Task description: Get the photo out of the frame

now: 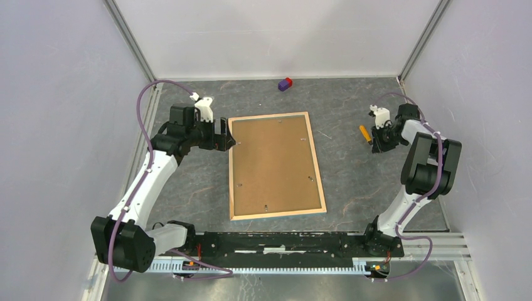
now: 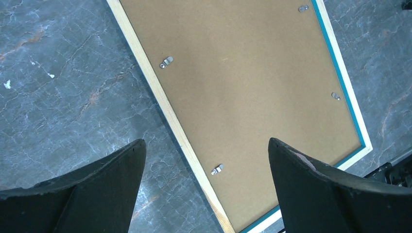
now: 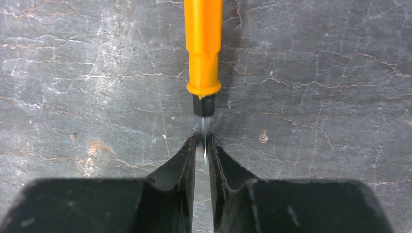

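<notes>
The frame (image 1: pixel 276 164) lies face down on the table, its brown fibreboard back up inside a light wood rim. Small metal tabs (image 2: pixel 166 61) hold the back. The photo is hidden under it. My left gripper (image 1: pixel 227 143) hovers wide open over the frame's far left corner, and in its wrist view the gripper (image 2: pixel 206 141) straddles the wooden rim with nothing between the fingers. My right gripper (image 3: pixel 202 138) is low over the table at the right, jaws a narrow gap apart. The metal blade of an orange-handled screwdriver (image 3: pixel 203 48) lies in that gap.
The screwdriver (image 1: pixel 364 134) lies on the dark marbled table right of the frame. A small purple and red block (image 1: pixel 285 84) sits by the back wall. White walls close in both sides.
</notes>
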Robot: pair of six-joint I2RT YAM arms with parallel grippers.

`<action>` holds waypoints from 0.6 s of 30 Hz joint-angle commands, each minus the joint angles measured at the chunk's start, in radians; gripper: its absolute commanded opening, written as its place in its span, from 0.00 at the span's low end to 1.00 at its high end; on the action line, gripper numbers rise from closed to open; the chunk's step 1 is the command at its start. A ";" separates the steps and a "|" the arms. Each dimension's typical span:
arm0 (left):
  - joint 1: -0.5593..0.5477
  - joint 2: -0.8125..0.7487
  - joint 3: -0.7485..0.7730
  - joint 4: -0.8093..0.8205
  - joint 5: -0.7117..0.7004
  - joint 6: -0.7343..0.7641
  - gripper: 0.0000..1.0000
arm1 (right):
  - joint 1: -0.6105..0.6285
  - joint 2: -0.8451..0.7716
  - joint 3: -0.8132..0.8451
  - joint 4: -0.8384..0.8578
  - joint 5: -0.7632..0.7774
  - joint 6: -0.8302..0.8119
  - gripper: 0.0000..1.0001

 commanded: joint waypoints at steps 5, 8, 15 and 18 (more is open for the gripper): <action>0.006 -0.027 -0.004 0.046 -0.012 -0.030 1.00 | -0.003 0.045 0.046 0.001 0.034 -0.021 0.23; 0.008 -0.024 -0.004 0.046 -0.011 -0.030 1.00 | -0.003 0.052 0.049 -0.004 0.027 -0.022 0.25; 0.010 -0.020 0.002 0.036 0.000 -0.028 1.00 | -0.003 0.034 0.060 -0.017 -0.010 -0.020 0.42; 0.010 -0.015 0.012 0.019 0.049 -0.001 1.00 | -0.003 -0.014 0.061 -0.023 -0.067 -0.015 0.49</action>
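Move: The screwdriver lies with its blade tip between my right fingertips; its middle is about 5 cm ahead, 3 cm left and 1 cm below my right hand. Its neighbours are a small pin, some 6 cm ahead and 18 cm left of that hand, and the photo frame, its middle roughly 36 cm left and 6 cm back. From my left hand the screwdriver is about 10 cm ahead, 47 cm right and 19 cm below. I spread my right fingers from barely parted to almost half open, one going to each side of the screwdriver's blade, so that it is left free on the table. Meanwhile that hand only eases forward along the handle's side of the table by about 1 cm, staying low with the wrist unturned. ##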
